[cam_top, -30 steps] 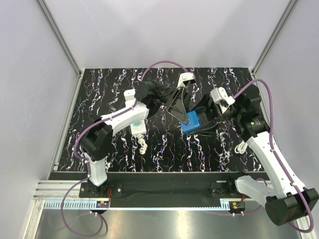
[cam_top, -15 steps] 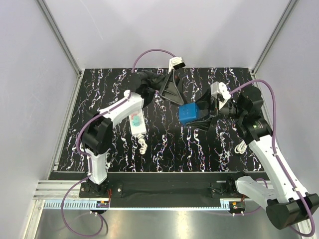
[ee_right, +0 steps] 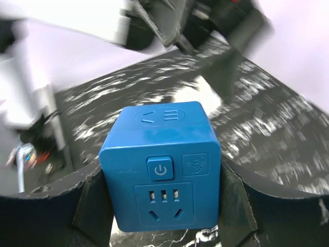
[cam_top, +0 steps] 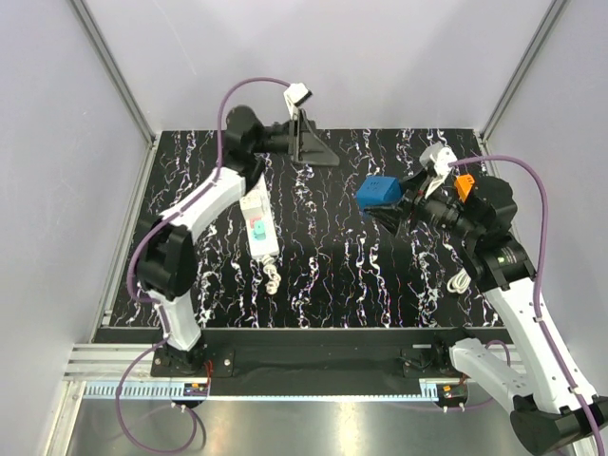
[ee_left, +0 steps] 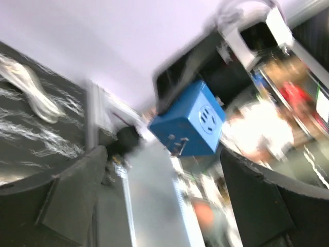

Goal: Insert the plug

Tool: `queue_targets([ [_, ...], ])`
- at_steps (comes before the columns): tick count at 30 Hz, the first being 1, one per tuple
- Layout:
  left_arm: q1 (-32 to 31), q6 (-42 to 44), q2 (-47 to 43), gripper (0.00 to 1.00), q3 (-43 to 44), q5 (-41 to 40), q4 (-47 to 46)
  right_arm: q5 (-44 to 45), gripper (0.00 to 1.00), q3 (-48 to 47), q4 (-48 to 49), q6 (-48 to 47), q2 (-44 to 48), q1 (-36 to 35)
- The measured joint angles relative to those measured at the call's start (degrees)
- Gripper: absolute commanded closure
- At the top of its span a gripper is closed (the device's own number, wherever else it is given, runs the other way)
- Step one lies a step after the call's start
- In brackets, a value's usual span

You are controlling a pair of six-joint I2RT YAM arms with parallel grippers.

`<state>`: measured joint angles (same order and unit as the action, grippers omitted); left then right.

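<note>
The plug is a blue cube (cam_top: 378, 192) with a power button and a socket face; in the right wrist view this blue cube (ee_right: 162, 170) fills the centre. My right gripper (cam_top: 388, 205) is shut on it, one dark finger pressed on each side, holding it above the middle-right of the table. In the left wrist view the cube (ee_left: 190, 126) shows metal prongs on its underside. My left gripper (cam_top: 312, 150) hangs open at the table's far edge, apart from the cube, with nothing between its fingers (ee_left: 67, 200). A white power strip (cam_top: 258, 228) lies flat at left-centre.
A short white cord (cam_top: 273, 277) lies just in front of the power strip. A coiled white cable (cam_top: 459, 280) rests near the table's right edge and appears blurred in the left wrist view (ee_left: 31, 87). Grey walls close in the black marbled table (cam_top: 323, 285).
My left gripper let go of the blue cube, opened wide and drew back toward the table's far edge. My right gripper carried the cube toward the far edge, turning it.
</note>
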<state>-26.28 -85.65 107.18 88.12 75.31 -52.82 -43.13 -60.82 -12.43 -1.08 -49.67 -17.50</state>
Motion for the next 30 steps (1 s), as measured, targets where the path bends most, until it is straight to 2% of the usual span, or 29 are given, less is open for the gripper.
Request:
queue_targets([
  [3,1.4,26.5,-3.5,0.01,5.0,-10.8,31.3,11.7,1.00,-0.7,-3.6,5.4,-0.2,0.0],
  [6,1.5,42.5,-8.3,0.01,6.3,-24.7,50.5,24.6,1.00,-4.9,-10.2,10.4,-3.8,0.0],
  [8,1.0,50.4,-13.1,0.01,4.1,-35.7,59.4,34.6,1.00,-9.1,-14.8,14.1,-7.8,0.0],
  [10,-0.8,59.6,-19.5,0.01,-0.5,-51.1,66.9,44.7,1.00,-12.4,-18.6,17.6,-12.0,0.5],
  [13,-6.4,70.6,-28.4,0.01,-8.5,-71.0,72.6,54.5,1.00,-16.5,-25.2,22.2,-18.6,3.3],
  [16,-9.7,74.6,-34.5,0.01,-15.7,-81.4,75.0,58.2,1.00,-19.8,-30.5,28.2,-25.4,10.5],
  [19,-9.2,74.4,-38.2,0.01,-22.3,-89.0,75.9,63.8,1.00,-22.2,-35.8,33.6,-31.0,17.3],
  [23,-8.6,72.6,-38.7,0.01,-24.8,-90.2,79.5,68.3,1.00,-31.1,-43.4,38.8,-39.4,23.7],
  [30,-8.7,71.2,-38.1,0.01,-23.5,-89.5,84.5,66.9,1.00,-47.0,-49.6,46.5,-54.2,32.3],
])
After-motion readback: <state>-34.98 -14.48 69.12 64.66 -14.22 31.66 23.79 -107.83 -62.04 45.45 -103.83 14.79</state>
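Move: My right hand already holds the blue adapter. The orange power strip lies about 40 cm to its right, 28 cm ahead and 35 cm lower; the white coiled cord is some 30 cm right and 6 cm ahead, also 35 cm down. From my empty left hand the white power strip is roughly 21 cm left, 16 ahead and 36 below, its plug 15 left and 5 back; the orange strip is some 53 cm right and 22 ahead. I keep my grip on the blue adapter and swing it right about 35 cm, also forward and down towards the orange strip, turning my right wrist clockwise by over 100 degrees and tipping it downwards. My open left hand first goes about 8 cm forward, then back, left and some 16 cm down towards the white strip, swinging from pointing right to pointing forward and down. ##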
